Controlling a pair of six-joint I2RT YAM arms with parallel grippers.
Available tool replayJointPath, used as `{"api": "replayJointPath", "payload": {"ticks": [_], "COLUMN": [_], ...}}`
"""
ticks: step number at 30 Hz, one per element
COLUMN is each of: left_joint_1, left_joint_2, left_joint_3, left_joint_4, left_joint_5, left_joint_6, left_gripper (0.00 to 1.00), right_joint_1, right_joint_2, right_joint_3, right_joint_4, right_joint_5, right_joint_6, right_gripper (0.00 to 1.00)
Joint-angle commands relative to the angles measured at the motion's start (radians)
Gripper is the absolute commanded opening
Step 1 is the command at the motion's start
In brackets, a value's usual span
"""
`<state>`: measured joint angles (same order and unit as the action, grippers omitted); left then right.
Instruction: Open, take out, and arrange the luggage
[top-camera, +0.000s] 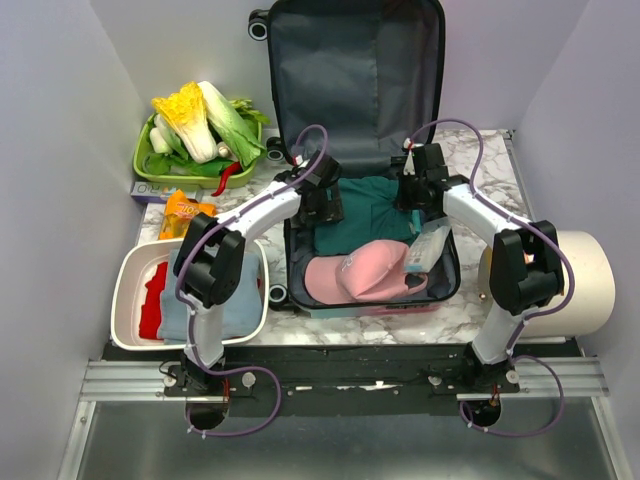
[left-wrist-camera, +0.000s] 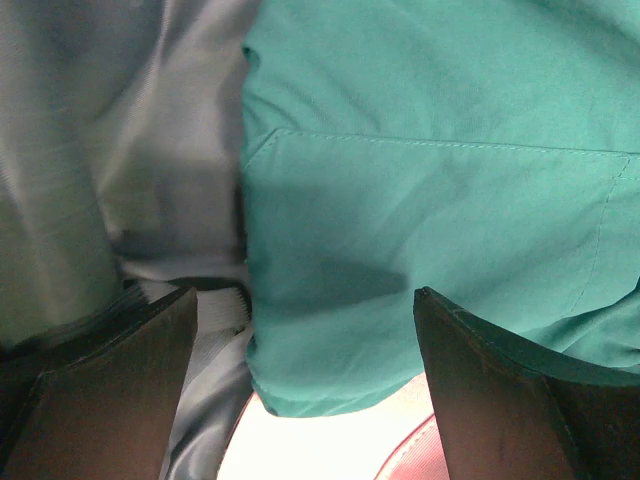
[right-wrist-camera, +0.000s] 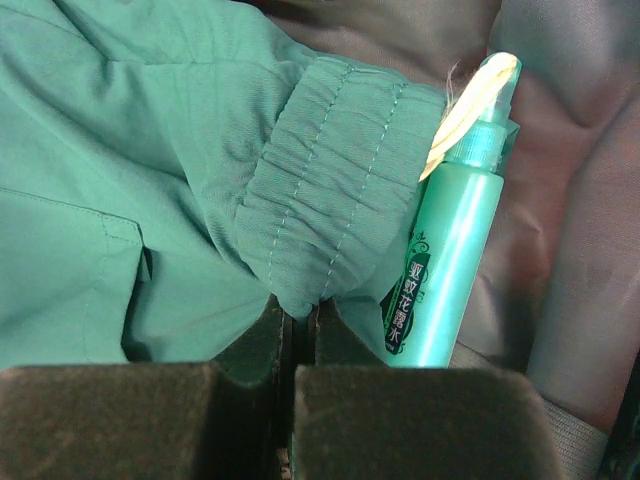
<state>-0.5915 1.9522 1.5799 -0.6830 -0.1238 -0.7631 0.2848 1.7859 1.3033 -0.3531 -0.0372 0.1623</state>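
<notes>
The luggage (top-camera: 350, 70) lies open mid-table, its grey-lined lid standing up at the back. Inside lie a teal garment (top-camera: 375, 205) and, nearer me, a pink cap (top-camera: 355, 275). My left gripper (top-camera: 325, 205) hangs open over the garment's left edge; in the left wrist view the gripper (left-wrist-camera: 303, 295) straddles teal cloth (left-wrist-camera: 440, 150) beside the grey lining (left-wrist-camera: 130, 130), nothing pinched. My right gripper (top-camera: 418, 200) is at the garment's right side. Its wrist view shows the gripper (right-wrist-camera: 303, 310) shut on the gathered elastic waistband (right-wrist-camera: 330, 200), right beside a teal spray bottle (right-wrist-camera: 450, 250).
A white basin (top-camera: 130, 275) holding red and blue clothes sits at the front left. Behind it are an orange packet (top-camera: 185, 210) and a green basket (top-camera: 145, 160) of vegetables. A cream cylinder (top-camera: 590, 280) lies at the right edge. A clear pouch (top-camera: 430, 248) rests in the luggage's right side.
</notes>
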Motion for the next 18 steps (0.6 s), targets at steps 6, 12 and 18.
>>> {"api": "replayJointPath", "payload": {"ticks": [6,12,18], "left_joint_1": [-0.004,-0.005,-0.005], "left_joint_2": [0.059,0.097,0.09], "left_joint_3": [-0.003,0.015,0.015], "left_joint_4": [0.096,0.086,0.117], "left_joint_5": [0.081,0.093,0.122], "left_joint_6": [0.054,0.033,0.03], "left_gripper": [0.83,0.76,0.46], "right_joint_1": [-0.012,-0.012,-0.013], "right_joint_2": [0.006,0.007,-0.002], "right_joint_3": [0.002,0.001,0.001], "right_joint_4": [-0.004,-0.006,-0.007], "right_joint_5": [0.042,0.043,0.0], "right_joint_6": [-0.026,-0.02,-0.032], "right_gripper": [0.01,0.01,0.01]}}
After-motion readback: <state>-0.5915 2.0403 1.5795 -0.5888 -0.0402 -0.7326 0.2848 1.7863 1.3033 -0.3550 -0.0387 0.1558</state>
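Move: Just below the open left hand lies the left part of the green garment; its middle is about 7 cm to the right, level fore and aft, and some 4 cm lower. The pink cap stands 12 cm back and 7 cm right, the green spray bottle 17 cm right and 2 cm back. From the right hand, already pinching the garment's far right end, its middle is about 8 cm left, 2 cm back and 3 cm down. Sinking about 3 cm onto the left part of the green garment while easing some 2 cm to the right, the left hand narrows its wide-open fingers to a bit over half, starting to gather the cloth between the tips. The right hand stays put, keeping its pinch on the garment's far right end. ##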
